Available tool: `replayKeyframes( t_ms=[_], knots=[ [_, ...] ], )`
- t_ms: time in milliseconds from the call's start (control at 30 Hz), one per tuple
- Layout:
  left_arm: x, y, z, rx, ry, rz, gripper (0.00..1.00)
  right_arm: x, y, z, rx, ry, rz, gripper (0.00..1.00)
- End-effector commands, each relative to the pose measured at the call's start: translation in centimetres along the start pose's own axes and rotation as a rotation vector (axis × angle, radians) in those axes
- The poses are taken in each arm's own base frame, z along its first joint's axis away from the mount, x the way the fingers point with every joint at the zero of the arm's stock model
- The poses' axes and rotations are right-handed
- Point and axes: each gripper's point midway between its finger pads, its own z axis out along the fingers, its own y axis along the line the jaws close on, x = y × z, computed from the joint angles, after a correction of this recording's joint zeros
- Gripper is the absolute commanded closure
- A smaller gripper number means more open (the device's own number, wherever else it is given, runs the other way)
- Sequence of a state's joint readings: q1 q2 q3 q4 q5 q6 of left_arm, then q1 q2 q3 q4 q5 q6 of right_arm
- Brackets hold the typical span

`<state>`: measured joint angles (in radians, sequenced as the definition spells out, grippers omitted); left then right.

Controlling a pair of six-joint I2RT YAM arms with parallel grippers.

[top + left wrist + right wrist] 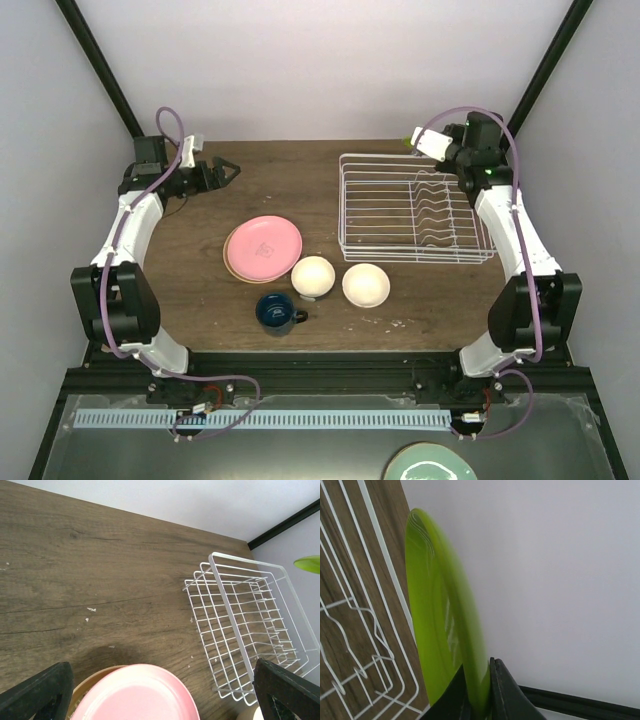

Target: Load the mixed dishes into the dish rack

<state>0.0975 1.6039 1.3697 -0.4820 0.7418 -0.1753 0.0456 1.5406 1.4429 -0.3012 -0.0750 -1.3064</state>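
My right gripper (413,143) hangs over the far right corner of the white wire dish rack (415,207), shut on the rim of a lime green plate (440,615) held on edge. In the right wrist view both fingers (502,690) pinch that rim, with the rack's wires (350,605) below. A pink plate (263,247) lies on a peach-tan plate (228,263) at table centre. Two cream bowls (313,276) (366,285) and a dark blue mug (277,311) sit nearer the front. My left gripper (225,173) is open at the far left, holding nothing, with the pink plate (135,692) below it.
A pale teal plate (430,463) lies off the table at the near edge, beyond the arm bases. The back wall runs close behind the rack. In the left wrist view the rack (245,630) lies to the right of the plates.
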Motion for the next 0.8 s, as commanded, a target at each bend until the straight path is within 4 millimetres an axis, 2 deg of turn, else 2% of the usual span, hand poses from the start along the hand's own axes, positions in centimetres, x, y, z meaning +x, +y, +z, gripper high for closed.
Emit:
replayKeyframes(
  t_ms=[0, 333, 767],
  knots=[
    [0.3, 0.6, 0.3, -0.012, 0.008, 0.009, 0.0, 1.4, -1.3, 0.6, 0.048, 0.056, -0.122, 0.99],
    [0.3, 1.1, 0.6, -0.026, 0.01, 0.0, 0.0, 3.7, 0.9, 2.7, -0.023, 0.114, -0.16, 0.99],
    [0.4, 1.7, 1.1, -0.031, 0.014, -0.02, 0.0, 5.0, 5.0, 4.9, -0.102, 0.127, -0.152, 0.99]
  ],
)
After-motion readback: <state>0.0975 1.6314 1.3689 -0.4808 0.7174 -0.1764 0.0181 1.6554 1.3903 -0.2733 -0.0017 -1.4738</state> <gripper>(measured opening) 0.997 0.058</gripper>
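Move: The green plate is already pinched in the right hand, held above the dish rack. The dish rack slots lie some 25 cm below this hand, about 2 cm back and 3 cm to its left. Nearer the robot, the right white bowl sits roughly 20 cm back and 17 cm left, the left white bowl 17 cm back and 30 cm left, both about 29 cm down. From the left hand the slots are about 45 cm right, 2 cm ahead and 20 cm below. The green plate, its rim still clamped in the right fingers, is lowered about 7 cm towards the rack. The hand also eases a little right and forward early on, then goes almost straight down, its left side rolling down some 10 degrees and the fingers tipping slightly further downward. ##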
